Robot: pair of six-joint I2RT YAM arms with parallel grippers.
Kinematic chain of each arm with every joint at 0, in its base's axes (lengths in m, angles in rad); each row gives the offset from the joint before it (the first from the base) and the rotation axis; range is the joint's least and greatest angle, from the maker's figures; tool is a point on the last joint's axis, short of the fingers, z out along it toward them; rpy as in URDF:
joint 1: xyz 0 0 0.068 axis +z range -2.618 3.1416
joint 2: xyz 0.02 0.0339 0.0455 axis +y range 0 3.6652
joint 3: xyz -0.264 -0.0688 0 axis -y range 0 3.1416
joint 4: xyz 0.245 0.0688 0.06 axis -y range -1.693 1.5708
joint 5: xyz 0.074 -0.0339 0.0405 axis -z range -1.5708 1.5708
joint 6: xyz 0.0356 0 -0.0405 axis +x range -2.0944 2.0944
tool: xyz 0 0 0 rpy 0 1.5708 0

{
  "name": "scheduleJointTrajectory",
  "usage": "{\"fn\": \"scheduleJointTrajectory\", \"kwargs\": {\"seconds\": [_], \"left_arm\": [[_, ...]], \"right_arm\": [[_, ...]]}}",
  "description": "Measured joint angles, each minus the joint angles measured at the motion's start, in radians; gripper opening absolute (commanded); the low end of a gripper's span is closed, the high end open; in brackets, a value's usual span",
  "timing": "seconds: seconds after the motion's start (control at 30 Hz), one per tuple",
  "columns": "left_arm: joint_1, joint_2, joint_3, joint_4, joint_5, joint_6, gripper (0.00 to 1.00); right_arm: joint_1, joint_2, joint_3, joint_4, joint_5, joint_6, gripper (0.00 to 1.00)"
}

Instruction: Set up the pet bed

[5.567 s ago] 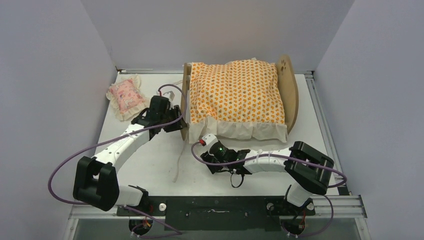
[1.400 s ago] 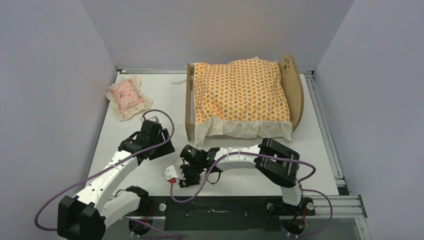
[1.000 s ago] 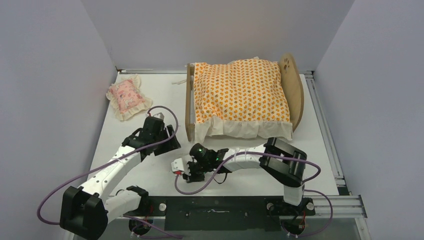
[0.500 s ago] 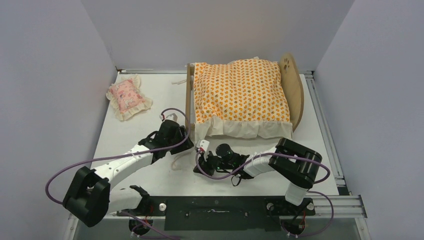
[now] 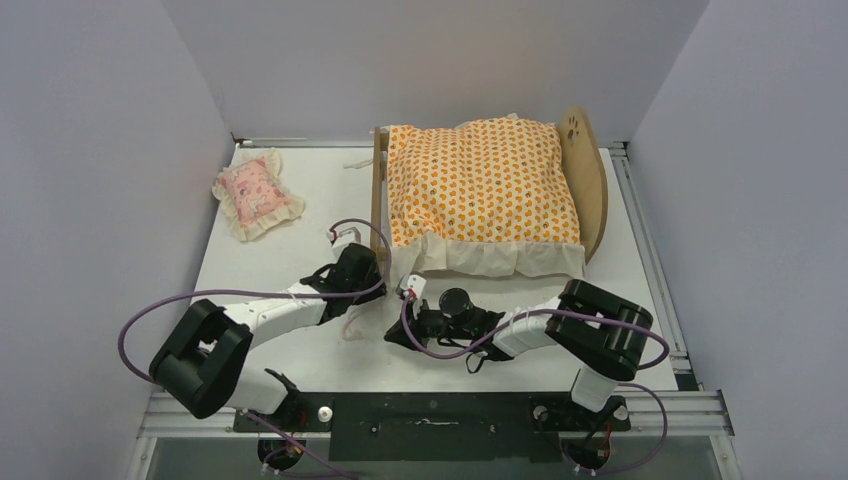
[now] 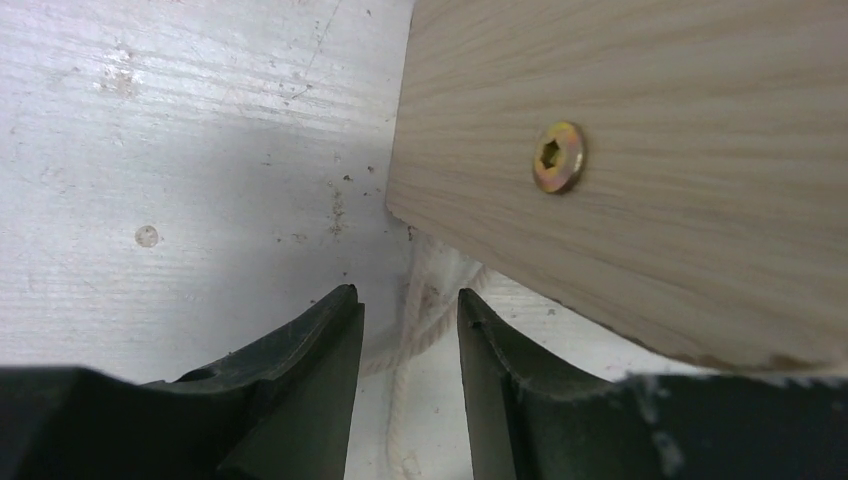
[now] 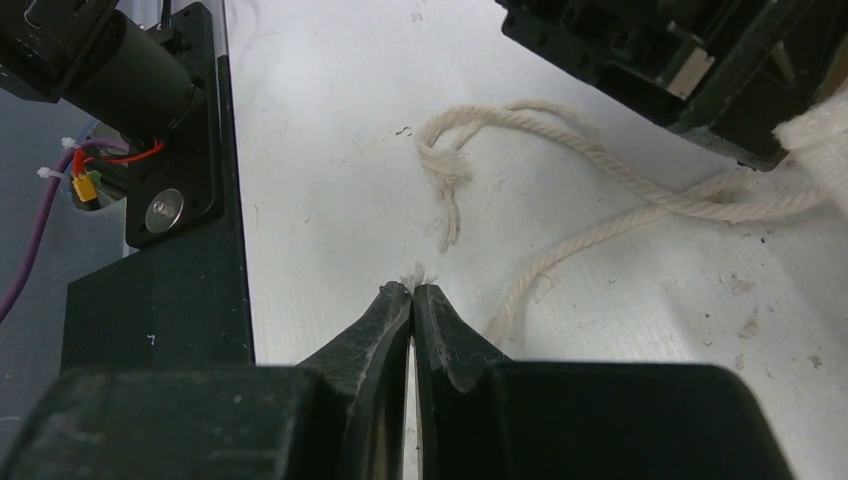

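Observation:
The pet bed (image 5: 377,205) stands at the back centre. It is a plywood frame with a low footboard on the left and a paw-print headboard (image 5: 580,170) on the right. An orange-patterned cushion (image 5: 480,185) lies on it. My left gripper (image 5: 372,278) is at the footboard's near corner. In the left wrist view the left gripper (image 6: 407,292) is open astride a white cord (image 6: 425,315) under the board (image 6: 640,170). Just in front of the bed, my right gripper (image 5: 398,333) is low on the table. Its jaws (image 7: 412,287) are shut, with a frayed cord (image 7: 560,250) end pinched at the tips.
A small pink frilled pillow (image 5: 256,193) lies at the back left of the white table (image 5: 300,160). A second cord with a knot (image 7: 445,170) trails on the table between the two grippers. Grey walls close in both sides and the back.
My left gripper has moved right to the footboard's near corner and its jaws are still open round the cord. My right gripper has moved slightly left and shut.

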Motion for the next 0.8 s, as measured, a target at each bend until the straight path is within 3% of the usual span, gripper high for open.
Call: {"fn": "scheduleJointTrajectory", "kwargs": {"seconds": [0.47,0.5,0.6,0.8], "left_arm": [[-0.078,0.128,0.012,0.088,-0.135,-0.021,0.27],[-0.088,0.130,0.012,0.089,-0.153,-0.028,0.24],[-0.106,0.130,0.005,0.089,-0.187,-0.051,0.03],[-0.112,0.118,-0.011,0.087,-0.208,-0.069,0.00]], "right_arm": [[0.008,-0.040,-0.016,-0.009,-0.005,0.000,0.05],[0.008,-0.047,-0.017,-0.013,-0.005,0.000,0.05],[0.008,-0.072,-0.018,-0.023,-0.005,-0.003,0.05],[0.007,-0.109,-0.018,-0.034,0.018,-0.007,0.05]]}}
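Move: The spot on the cord that the open left fingers go for lies about 3 cm below them, within 1 cm or so ahead and to the right. From there the bed's corner post is some 3 cm ahead and 2 cm right, the ruffle corner about 2 cm ahead and 4 cm right, and the loose cord end roughly 9 cm back and 5 cm left. From the right hand, already holding a frayed cord end, the left hand's spot is about 11 cm ahead, 2 cm left and 6 cm down. The left hand sinks about 2.5 cm towards the cord at the foot of the bed's corner post, easing slightly right and rolling a few degrees, and its part-open fingers shut fully late on, at table level, pinching the cord at their tips. Meanwhile the right hand keeps its closed grip on the frayed end and rises almost 3 cm, mostly in the second half, lifting that end with it. ##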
